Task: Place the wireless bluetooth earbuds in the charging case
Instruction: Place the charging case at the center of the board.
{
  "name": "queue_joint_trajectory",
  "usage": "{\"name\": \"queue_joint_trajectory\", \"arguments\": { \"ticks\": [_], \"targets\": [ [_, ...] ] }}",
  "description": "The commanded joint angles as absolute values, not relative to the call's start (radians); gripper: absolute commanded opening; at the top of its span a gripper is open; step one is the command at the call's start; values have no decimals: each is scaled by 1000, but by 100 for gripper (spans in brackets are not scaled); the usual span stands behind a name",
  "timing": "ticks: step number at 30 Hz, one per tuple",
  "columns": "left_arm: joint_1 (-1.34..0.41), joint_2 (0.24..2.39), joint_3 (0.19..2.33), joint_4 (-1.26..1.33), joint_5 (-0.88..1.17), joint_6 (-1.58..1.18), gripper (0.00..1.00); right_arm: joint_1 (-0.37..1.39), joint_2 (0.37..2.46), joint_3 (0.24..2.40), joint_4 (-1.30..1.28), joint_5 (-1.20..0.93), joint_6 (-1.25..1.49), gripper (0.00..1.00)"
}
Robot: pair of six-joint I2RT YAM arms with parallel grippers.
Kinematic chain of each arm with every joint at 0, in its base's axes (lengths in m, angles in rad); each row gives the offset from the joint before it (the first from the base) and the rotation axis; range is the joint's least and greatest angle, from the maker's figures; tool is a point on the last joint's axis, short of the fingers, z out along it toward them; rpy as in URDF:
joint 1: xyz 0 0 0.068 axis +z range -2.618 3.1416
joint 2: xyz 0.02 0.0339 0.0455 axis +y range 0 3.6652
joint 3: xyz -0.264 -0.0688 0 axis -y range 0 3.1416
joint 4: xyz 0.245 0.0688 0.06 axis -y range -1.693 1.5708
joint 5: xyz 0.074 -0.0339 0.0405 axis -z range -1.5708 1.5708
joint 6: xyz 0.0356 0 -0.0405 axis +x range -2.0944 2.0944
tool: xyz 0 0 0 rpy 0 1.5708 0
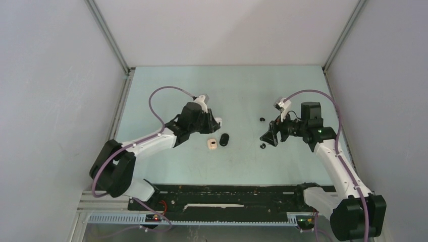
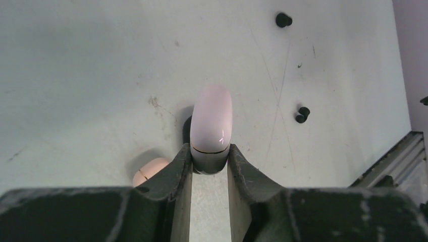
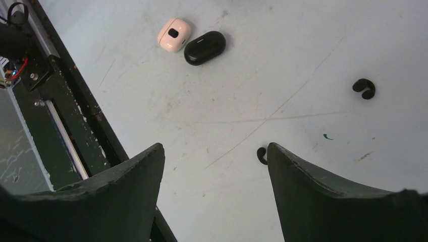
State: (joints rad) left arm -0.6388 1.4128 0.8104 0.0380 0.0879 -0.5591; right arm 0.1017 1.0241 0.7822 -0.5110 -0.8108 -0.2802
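Observation:
My left gripper (image 2: 210, 151) is shut on a white, rounded charging case (image 2: 211, 123) whose lid seam is closed; it hangs well above the table. In the top view this gripper (image 1: 216, 126) is left of centre. Two black earbuds lie on the table, one farther (image 1: 262, 119) and one nearer (image 1: 262, 146). My right gripper (image 3: 216, 148) stands open and empty over the table. The near earbud (image 3: 261, 155) lies right beside its right fingertip, partly hidden by it. The other earbud (image 3: 364, 88) lies farther out to the right.
A cream case (image 1: 212, 144) and a black case (image 1: 224, 139) lie side by side below my left gripper, both closed. The black rail (image 1: 227, 194) runs along the table's near edge. Grey walls enclose the table on three sides.

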Motion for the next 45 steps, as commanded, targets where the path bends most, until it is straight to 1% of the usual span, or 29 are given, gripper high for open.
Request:
{"name": "queue_joint_trajectory", "arguments": {
  "ticks": [1, 10, 17, 25, 26, 27, 28, 29, 34, 36, 38, 45],
  "targets": [
    [-611, 1486, 876, 20, 233, -649, 5, 135, 1032, 804, -485, -835, -305, 76],
    [-546, 1641, 864, 165, 348, -800, 14, 200, 1047, 804, -480, -789, -331, 76],
    [-509, 1712, 866, 202, 379, -857, 24, 230, 1061, 804, -476, -762, -342, 76],
    [-476, 1785, 892, 168, 406, -878, 28, 256, 1079, 804, -473, -744, -344, 76],
    [-474, 1790, 897, 143, 403, -866, 31, 260, 1082, 804, -470, -736, -337, 76],
    [-471, 1790, 902, 123, 392, -854, 36, 266, 1084, 804, -462, -708, -327, 75],
    [-470, 1786, 902, 103, 376, -843, 42, 275, 1087, 804, -450, -675, -309, 75],
    [-468, 1779, 899, 84, 359, -828, 45, 288, 1091, 804, -438, -643, -292, 75],
    [-461, 1742, 926, -113, 244, -713, 51, 400, 1146, 813, -396, -497, -256, 75],
    [-460, 1705, 921, -172, 185, -672, 52, 478, 1185, 840, -396, -425, -243, 75],
    [-460, 1642, 892, -178, 152, -657, 53, 531, 1232, 870, -385, -367, -219, 75],
    [-462, 1344, 772, -231, 8, -610, 54, 614, 1443, 989, -298, -274, -44, 75]
  ]
}}
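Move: The white charging case, already held in the left hand, is bound for a bare spot on the board about 2 cm ahead of that hand, level sideways and 10 cm down. Beside the spot, the black case lies some 5 cm back and 3 cm right of it, the pink case 7 cm back and 3 cm left of it. From the empty right hand, the black case is about 8 cm ahead, 16 cm left and 14 cm below. The white charging case is lowered nearly 10 cm to the bare board by the left hand, fingers tipping down by almost 30 degrees; they then open, let go, and back off to the left, rising slightly. Still open and empty, the right hand goes about 8 cm left and 6 cm down towards the black case, slowly at first, its fingers tipping further down. ##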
